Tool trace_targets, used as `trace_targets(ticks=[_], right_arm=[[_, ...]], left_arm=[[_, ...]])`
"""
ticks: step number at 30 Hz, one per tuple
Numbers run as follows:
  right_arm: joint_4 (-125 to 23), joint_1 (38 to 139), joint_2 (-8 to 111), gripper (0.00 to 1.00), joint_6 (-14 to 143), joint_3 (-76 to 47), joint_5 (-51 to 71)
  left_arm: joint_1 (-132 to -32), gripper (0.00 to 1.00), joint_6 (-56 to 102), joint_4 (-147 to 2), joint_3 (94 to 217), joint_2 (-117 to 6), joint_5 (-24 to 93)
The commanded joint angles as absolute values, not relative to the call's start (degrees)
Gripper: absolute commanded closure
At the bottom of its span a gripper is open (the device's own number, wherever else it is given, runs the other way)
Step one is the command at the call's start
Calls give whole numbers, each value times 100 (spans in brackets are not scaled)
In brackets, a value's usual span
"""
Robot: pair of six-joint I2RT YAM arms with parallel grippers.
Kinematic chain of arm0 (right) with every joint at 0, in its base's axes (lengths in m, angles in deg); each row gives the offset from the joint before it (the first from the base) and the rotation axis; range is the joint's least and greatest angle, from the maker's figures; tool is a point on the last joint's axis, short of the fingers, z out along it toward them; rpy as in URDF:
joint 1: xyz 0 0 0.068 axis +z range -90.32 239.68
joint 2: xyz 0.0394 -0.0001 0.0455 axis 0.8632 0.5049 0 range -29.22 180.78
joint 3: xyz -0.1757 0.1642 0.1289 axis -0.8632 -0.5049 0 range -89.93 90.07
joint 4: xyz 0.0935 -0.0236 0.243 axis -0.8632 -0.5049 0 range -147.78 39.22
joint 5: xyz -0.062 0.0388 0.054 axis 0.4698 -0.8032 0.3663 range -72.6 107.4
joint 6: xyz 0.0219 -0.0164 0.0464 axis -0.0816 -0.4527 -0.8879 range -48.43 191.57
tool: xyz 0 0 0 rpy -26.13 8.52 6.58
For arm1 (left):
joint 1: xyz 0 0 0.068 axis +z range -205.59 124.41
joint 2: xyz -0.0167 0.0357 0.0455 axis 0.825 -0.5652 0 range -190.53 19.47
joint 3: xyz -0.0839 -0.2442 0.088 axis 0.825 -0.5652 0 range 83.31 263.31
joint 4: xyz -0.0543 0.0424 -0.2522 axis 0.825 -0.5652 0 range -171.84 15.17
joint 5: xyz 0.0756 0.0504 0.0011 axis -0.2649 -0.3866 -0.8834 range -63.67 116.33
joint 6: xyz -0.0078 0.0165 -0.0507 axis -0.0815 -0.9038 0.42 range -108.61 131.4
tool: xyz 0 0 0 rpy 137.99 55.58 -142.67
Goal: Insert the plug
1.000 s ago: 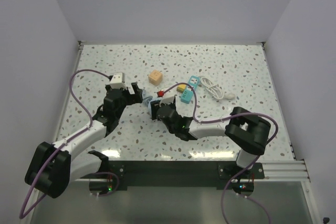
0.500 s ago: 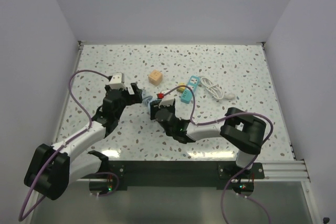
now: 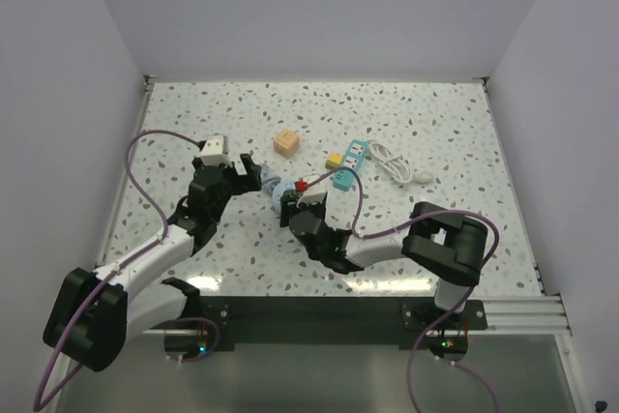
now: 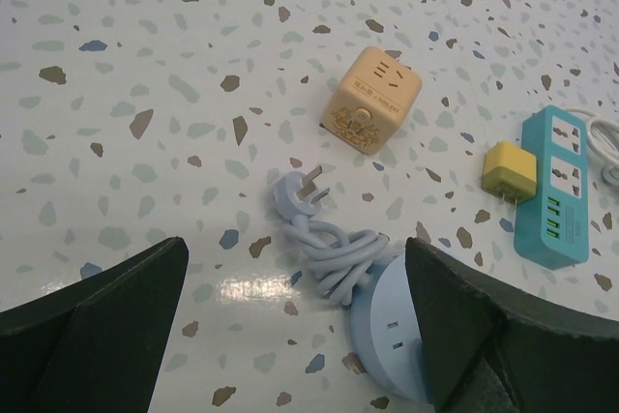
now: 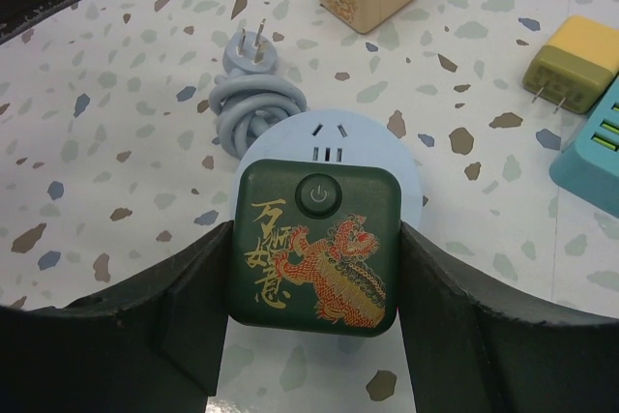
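The plug (image 5: 317, 244) is a dark green cube with a power button and a red-and-gold dragon print on the face toward me. My right gripper (image 5: 314, 268) is shut on its two sides. Its prongs are hidden. It sits directly over a round light-blue socket (image 5: 334, 137), whose slots show just beyond the plug's far edge. I cannot tell whether plug and socket touch. My left gripper (image 4: 295, 326) stands open, its right finger beside the socket (image 4: 401, 326) and nothing between the fingers. In the top view the two grippers (image 3: 250, 173) (image 3: 295, 198) are close together mid-table.
The socket's coiled pale-blue cord and its plug head (image 4: 302, 195) lie just beyond it. Farther back are a tan-orange cube (image 4: 370, 100), a small yellow block (image 4: 509, 171), a teal power strip (image 4: 554, 186) and a white cable (image 3: 397, 166).
My right gripper, still holding the plug, has shifted slightly toward the near edge and its forearm has swung left. The left arm has not moved.
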State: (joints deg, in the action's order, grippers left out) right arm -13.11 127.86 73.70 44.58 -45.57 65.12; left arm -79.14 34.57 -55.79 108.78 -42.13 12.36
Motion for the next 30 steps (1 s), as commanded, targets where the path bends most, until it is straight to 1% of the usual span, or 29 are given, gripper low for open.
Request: trace_targets(ticks=[1, 18, 30], right_arm=[[-1852, 12876, 7792, 100, 4274, -4721, 6486], [-2247, 13210, 8767, 100, 4520, -4142, 6951], [-2853, 13219, 9444, 100, 4739, -3342, 6723]], left_arm=[[-7897, 0, 3442, -5488, 10836, -4082, 1104], [-7896, 0, 3451, -5515, 10783, -3915, 1078], [-7783, 0, 3521, -5620, 10766, -3818, 1148]])
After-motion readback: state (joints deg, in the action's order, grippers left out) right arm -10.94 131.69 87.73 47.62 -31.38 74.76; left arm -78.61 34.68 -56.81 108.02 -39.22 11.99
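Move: The right hand holds the green plug against the round white socket, whose middle lies about 2 cm ahead, 1 cm left and 4 cm below the hand. The coiled cord is some 6 cm ahead and 6 cm left, the orange cube roughly 13 cm ahead and 3 cm left, and the yellow plug about 9 cm ahead and 7 cm right, all some 6 cm lower. From the left hand, the round socket lies around 9 cm right, 4 cm back and 10 cm below. Leftward, gathering speed, the right hand travels about 5 cm and drags the round socket over the table with the green plug, which it keeps gripped and in contact with the socket. It sinks slightly on the way and edges forward near the end, the fingers tipping up and turning clockwise by some 5 degrees each. ##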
